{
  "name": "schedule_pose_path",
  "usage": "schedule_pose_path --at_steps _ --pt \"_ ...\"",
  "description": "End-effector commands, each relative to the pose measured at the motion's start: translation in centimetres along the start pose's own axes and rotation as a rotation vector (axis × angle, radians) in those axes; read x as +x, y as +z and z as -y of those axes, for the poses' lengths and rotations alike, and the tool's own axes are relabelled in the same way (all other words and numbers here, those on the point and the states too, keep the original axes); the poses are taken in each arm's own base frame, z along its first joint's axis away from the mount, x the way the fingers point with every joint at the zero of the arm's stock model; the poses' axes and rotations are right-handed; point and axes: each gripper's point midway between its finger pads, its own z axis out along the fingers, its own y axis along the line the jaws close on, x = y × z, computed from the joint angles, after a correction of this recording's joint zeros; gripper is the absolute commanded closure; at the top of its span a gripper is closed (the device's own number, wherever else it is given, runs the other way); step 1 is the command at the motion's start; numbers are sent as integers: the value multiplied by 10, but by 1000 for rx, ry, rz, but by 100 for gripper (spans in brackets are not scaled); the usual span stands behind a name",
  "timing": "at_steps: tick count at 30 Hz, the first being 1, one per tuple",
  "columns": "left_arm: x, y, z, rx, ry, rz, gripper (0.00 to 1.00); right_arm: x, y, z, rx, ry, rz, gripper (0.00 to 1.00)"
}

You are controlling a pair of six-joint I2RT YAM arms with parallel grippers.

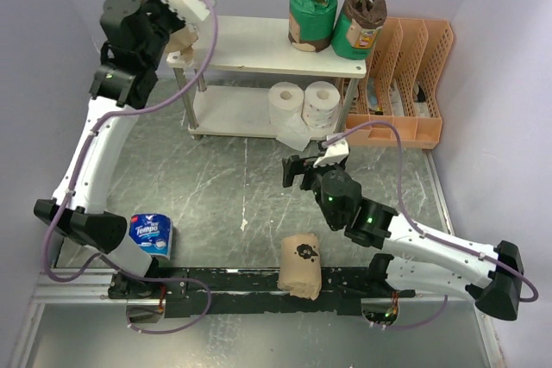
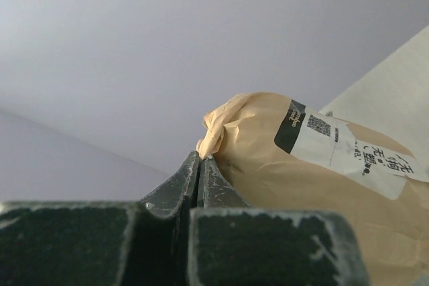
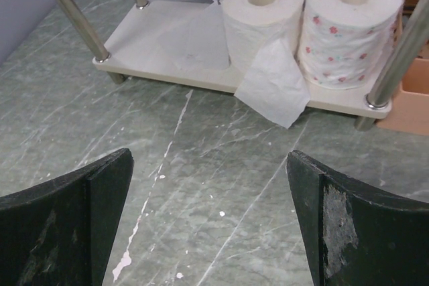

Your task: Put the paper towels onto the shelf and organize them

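My left gripper (image 1: 177, 23) is raised at the shelf's (image 1: 250, 40) top left corner. Its jaws (image 2: 200, 159) are shut on the twisted wrap end of a tan-wrapped paper towel roll (image 2: 315, 179), which hangs by the corner (image 1: 183, 40). Two green-wrapped rolls (image 1: 310, 10) (image 1: 358, 23) stand on the top board's right end. Two bare white rolls (image 3: 263, 15) (image 3: 348, 25) stand on the lower board (image 3: 161, 45), a loose sheet (image 3: 271, 88) trailing off one. My right gripper (image 1: 297, 170) (image 3: 208, 159) hovers open and empty over the table before them.
A blue Tempo roll (image 1: 151, 237) stands by the left arm's base. Another tan roll (image 1: 300, 266) lies on the black rail at the front middle. An orange slotted file rack (image 1: 405, 84) stands right of the shelf. Metal posts (image 3: 67, 11) hold up the boards.
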Motion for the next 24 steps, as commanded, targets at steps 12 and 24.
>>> schedule_pose_path --at_steps 12,24 --pt "-33 61 72 -184 237 39 93 -27 -23 38 84 42 70 2" --pt "-63 22 76 -115 118 -26 2 -19 -24 52 160 55 68 0"
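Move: The left hand still holds the brown paper towel pack by its twisted top; its spot at the shelf top's left end lies about 7 cm ahead, 8 cm right and 17 cm down. The green pack stands about 5 cm ahead, 29 cm right, 12 cm down, the brown-green pack some 10 cm farther right of that. From the right hand the spot is about 28 cm ahead, 22 cm left, 12 cm up. Left hand lowers the brown pack rightward and forward about 12 cm, opens, backs off; right hand drifts right. ##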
